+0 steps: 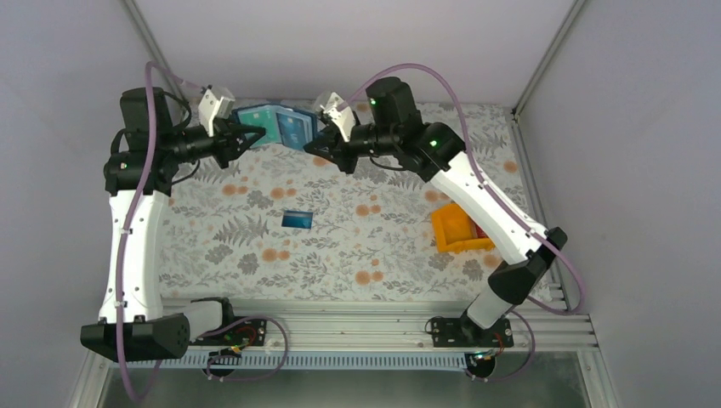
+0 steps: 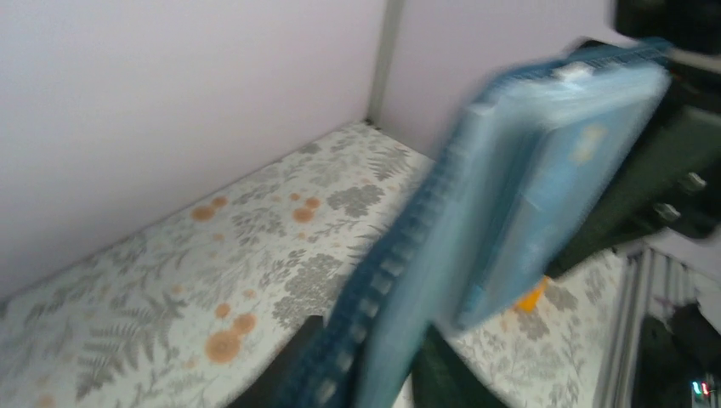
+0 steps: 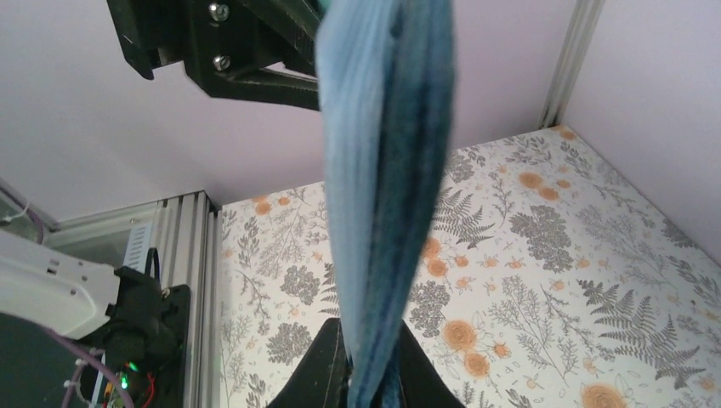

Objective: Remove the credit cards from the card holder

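Observation:
The card holder, navy outside and light blue inside, hangs open above the back of the table between both arms. My left gripper has its dark fingers closing on either side of the holder's left flap; that wrist view is blurred. My right gripper is shut on the right flap, and the holder rises edge-on from between its fingers. Light blue card faces show in the pockets. One blue credit card lies flat on the floral cloth mid-table.
An orange plastic bin stands on the right side of the table beside the right arm's forearm. White walls and metal frame posts close the back corners. The rail with both arm bases runs along the near edge.

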Controlling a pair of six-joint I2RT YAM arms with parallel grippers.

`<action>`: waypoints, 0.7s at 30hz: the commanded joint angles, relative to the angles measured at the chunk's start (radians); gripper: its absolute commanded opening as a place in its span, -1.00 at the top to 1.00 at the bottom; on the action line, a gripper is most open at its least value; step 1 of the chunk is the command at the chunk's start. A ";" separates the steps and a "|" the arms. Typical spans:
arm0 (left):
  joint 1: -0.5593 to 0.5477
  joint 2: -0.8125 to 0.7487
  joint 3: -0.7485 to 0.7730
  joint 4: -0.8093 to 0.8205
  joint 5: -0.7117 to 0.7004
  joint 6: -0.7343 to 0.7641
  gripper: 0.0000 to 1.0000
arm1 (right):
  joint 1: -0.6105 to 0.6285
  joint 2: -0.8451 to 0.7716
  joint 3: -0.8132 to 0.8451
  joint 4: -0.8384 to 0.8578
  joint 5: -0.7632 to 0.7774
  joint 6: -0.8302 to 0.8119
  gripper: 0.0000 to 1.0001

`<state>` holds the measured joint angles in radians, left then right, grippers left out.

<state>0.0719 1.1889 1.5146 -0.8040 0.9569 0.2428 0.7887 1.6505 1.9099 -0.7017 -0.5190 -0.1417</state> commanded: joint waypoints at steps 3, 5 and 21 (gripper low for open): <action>0.006 -0.017 0.017 -0.073 0.185 0.081 0.95 | -0.065 -0.093 -0.041 -0.005 -0.182 -0.114 0.92; 0.006 -0.017 0.009 -0.089 0.225 0.104 0.95 | -0.088 -0.105 -0.068 0.015 -0.197 -0.107 0.87; 0.021 -0.040 -0.101 0.044 -0.067 -0.084 0.95 | -0.165 -0.230 -0.172 0.307 -0.505 0.120 0.22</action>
<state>0.0822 1.1698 1.4307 -0.8082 1.0035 0.2085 0.5774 1.4429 1.7664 -0.5518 -0.7338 -0.0910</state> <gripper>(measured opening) 0.068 0.410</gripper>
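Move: The open card holder's middle is about 4 cm right and 2 cm ahead of the left hand, whose fingers are closing at its left edge. From the right hand, still gripping the right side, that middle is some 6 cm left and 4 cm ahead, roughly level. The sleeved blue card is 4 cm left and 3 cm ahead of the right hand; the loose card lies 9 cm left, 6 cm ahead and about 40 cm below it. Back and slightly right by about 3.5 cm, turning some 10 degrees clockwise, the left hand shuts its fingers on the holder's left edge, then comes forward and left again while sinking, ending about 2 cm lower. The right hand keeps its pinch briefly, opens to let go of the right side, and draws off about 8 cm right and 6 cm up. ##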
